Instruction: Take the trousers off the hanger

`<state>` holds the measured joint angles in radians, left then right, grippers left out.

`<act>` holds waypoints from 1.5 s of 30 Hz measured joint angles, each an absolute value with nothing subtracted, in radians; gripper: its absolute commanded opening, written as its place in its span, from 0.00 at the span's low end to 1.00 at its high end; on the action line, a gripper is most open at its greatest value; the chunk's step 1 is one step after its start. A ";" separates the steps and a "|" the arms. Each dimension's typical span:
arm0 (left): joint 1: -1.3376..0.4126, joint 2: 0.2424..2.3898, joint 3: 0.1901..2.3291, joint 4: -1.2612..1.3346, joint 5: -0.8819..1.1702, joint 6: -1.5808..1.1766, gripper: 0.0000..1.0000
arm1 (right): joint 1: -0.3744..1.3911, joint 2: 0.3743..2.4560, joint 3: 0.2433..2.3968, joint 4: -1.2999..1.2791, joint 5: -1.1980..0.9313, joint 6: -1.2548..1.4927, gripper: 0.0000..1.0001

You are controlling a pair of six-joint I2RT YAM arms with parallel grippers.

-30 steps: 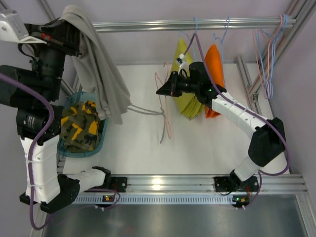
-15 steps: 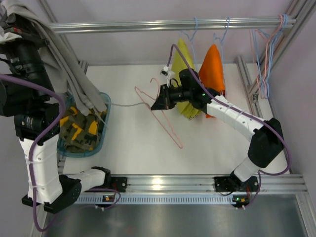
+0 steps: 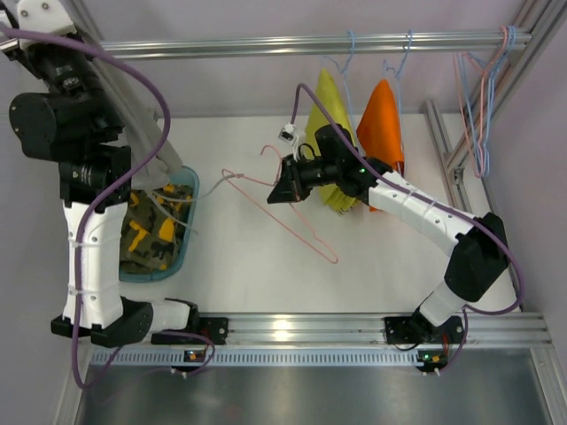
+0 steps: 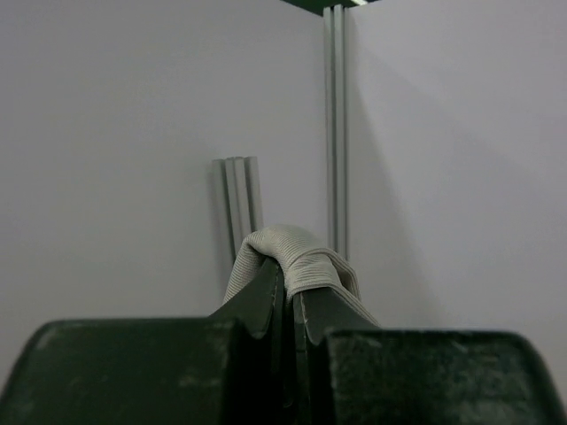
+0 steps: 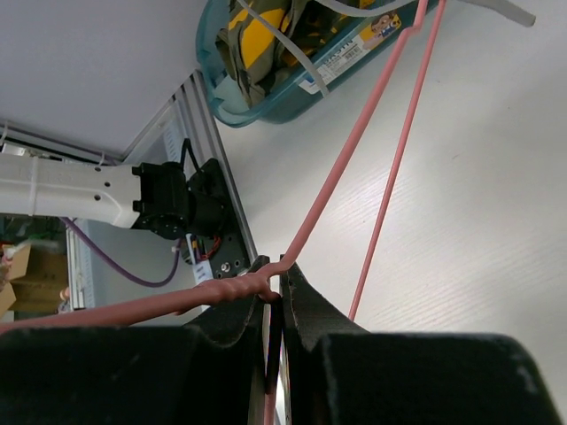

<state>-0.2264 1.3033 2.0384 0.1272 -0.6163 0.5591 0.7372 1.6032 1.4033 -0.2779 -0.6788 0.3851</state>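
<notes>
The pale grey trousers (image 3: 142, 119) hang in a long strip from my left gripper (image 4: 288, 276), which is raised at the far left and shut on a fold of the cloth (image 4: 297, 250). The lower end of the strip reaches the teal basket (image 3: 188, 188). A thin drawstring (image 3: 208, 188) runs from there to the left tip of the pink hanger (image 3: 297, 221). My right gripper (image 3: 283, 190) is shut on that hanger's twisted neck (image 5: 232, 290) above the table's middle. The camouflage trousers (image 3: 146, 235) lie in the basket.
A yellow garment (image 3: 326, 106) and an orange one (image 3: 381, 124) hang on blue hangers from the back rail (image 3: 266, 44). Several empty hangers (image 3: 478, 97) hang at the right end. Aluminium frame posts stand at both sides.
My left arm has swung the grey trousers to the left. My right gripper has moved left and nearer, and the bare hanger now slants over the table.
</notes>
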 measured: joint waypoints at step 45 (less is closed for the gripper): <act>0.405 1.037 1.124 -0.161 -0.062 0.233 0.00 | 0.738 1.553 1.442 -0.414 -0.603 0.235 0.00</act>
<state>0.4049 1.0374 1.1236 -0.1608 -0.0624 0.2329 0.7376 1.5532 1.4422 -0.4145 -0.6033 0.2348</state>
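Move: The left hand, high up with the grey trousers already pinched, has the teal basket far beneath it: middle about 65 cm down, 5 cm ahead and 5 cm to the left. The camouflage trousers lie inside, likewise about 5 cm ahead and 4 cm left, 66 cm down. The pink hanger's left end is roughly 15 cm to the right, level fore and aft and 48 cm below. From the right hand, the basket is some 32 cm left, 8 cm ahead and 20 cm lower. Keeping its pinch on the grey trousers, the left hand swings left about 15 cm, then sinks some 30 cm beside the left wall, easing back a little to the right, to feed the hanging cloth into the basket; its upward-pointing fingers tip down about 45 degrees to near level. The right hand keeps hold of the pink hanger, shifting only about 2 cm right. ##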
